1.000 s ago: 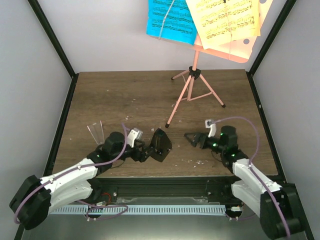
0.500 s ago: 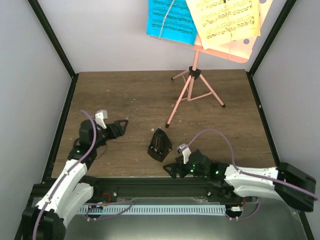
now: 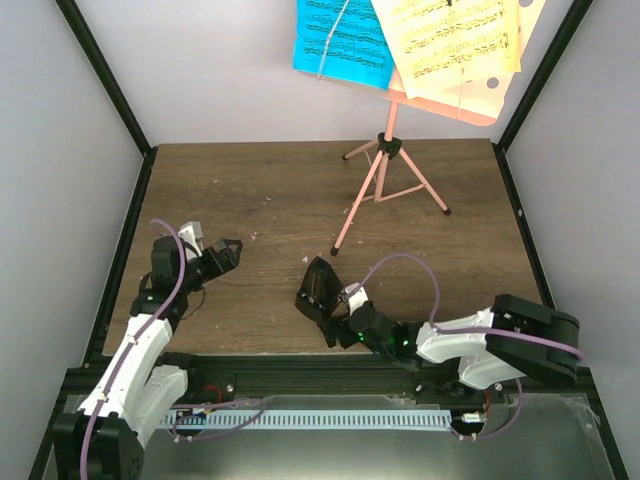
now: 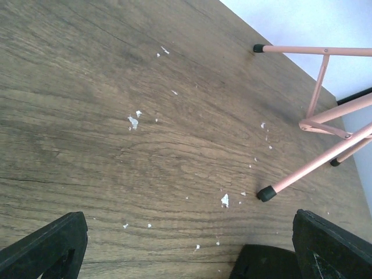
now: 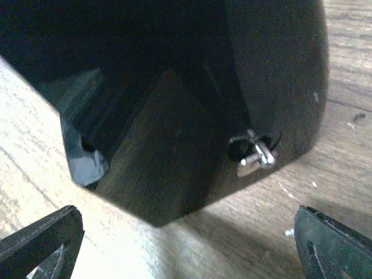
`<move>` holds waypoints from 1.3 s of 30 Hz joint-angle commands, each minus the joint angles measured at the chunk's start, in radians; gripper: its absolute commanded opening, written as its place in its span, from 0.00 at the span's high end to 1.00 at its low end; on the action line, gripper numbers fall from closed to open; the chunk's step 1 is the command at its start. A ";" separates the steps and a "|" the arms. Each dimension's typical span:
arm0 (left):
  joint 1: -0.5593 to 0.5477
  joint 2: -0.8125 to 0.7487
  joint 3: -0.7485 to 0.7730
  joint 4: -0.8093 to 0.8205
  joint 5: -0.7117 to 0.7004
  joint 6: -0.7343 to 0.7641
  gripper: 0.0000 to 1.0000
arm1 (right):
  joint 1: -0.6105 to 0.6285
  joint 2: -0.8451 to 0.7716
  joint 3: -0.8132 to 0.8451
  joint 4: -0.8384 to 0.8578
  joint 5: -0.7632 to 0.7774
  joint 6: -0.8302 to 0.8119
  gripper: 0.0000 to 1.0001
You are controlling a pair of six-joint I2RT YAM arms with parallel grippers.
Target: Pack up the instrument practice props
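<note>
The small black metronome (image 3: 320,288) rests on the wood table near the front middle. In the right wrist view the metronome (image 5: 174,87) fills the frame, its silver winding key (image 5: 256,157) showing. My right gripper (image 3: 335,325) (image 5: 186,250) is open just in front of it, with only table between its fingertips. My left gripper (image 3: 228,252) (image 4: 189,256) is open and empty at the left, a hand's width from the metronome (image 4: 264,264). The salmon-pink music stand (image 3: 385,185) (image 4: 317,110) stands at the back, with a blue page (image 3: 340,40) and a yellow page (image 3: 455,40) on its desk.
Small white flecks (image 4: 133,122) dot the tabletop. Black frame posts (image 3: 120,230) and grey walls close in the table on both sides. A stand leg's foot (image 3: 337,250) reaches toward the metronome.
My left gripper has let go of the metronome and pulled back to the left. The right arm has swung left across the front edge, up to the metronome.
</note>
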 commanded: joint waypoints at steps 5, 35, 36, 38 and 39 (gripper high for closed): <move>0.007 -0.006 -0.006 -0.023 -0.070 0.006 0.02 | -0.030 0.110 0.078 -0.011 0.112 0.023 0.00; 0.143 0.481 0.204 -0.092 -0.357 0.100 0.44 | -0.326 -0.398 -0.094 -0.072 -0.028 -0.089 0.00; 0.142 0.511 0.214 -0.094 -0.362 0.104 0.44 | -0.327 -0.418 -0.099 -0.085 -0.024 -0.087 0.00; 0.143 0.553 0.231 -0.101 -0.358 0.113 0.47 | -0.329 -0.447 -0.107 -0.098 -0.018 -0.083 0.00; 0.143 0.575 0.239 -0.105 -0.353 0.119 0.49 | -0.329 -0.456 -0.113 -0.099 -0.017 -0.082 0.00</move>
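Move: The metronome stands just off my open right fingers, about 9 cm ahead and 4 cm to the left, its middle some 3 cm higher; the music stand's nearest foot is roughly 21 cm ahead of that hand and 2 cm right. My left hand goes for the clear cover, lying about 6 cm ahead, 9 cm left and 15 cm below; from this hand the metronome is level and some 20 cm right. With my right fingers wide open and low, I push the metronome along from its near right side, about 8 cm forward and 5 cm right, then lift some 8 cm clear, drifting right. Meanwhile my left hand swings 10 cm left and sinks nearly as far, slightly forward, onto the clear cover's area, tipping down and turning counter-clockwise about 20 degrees each as its fingers close to half open. ##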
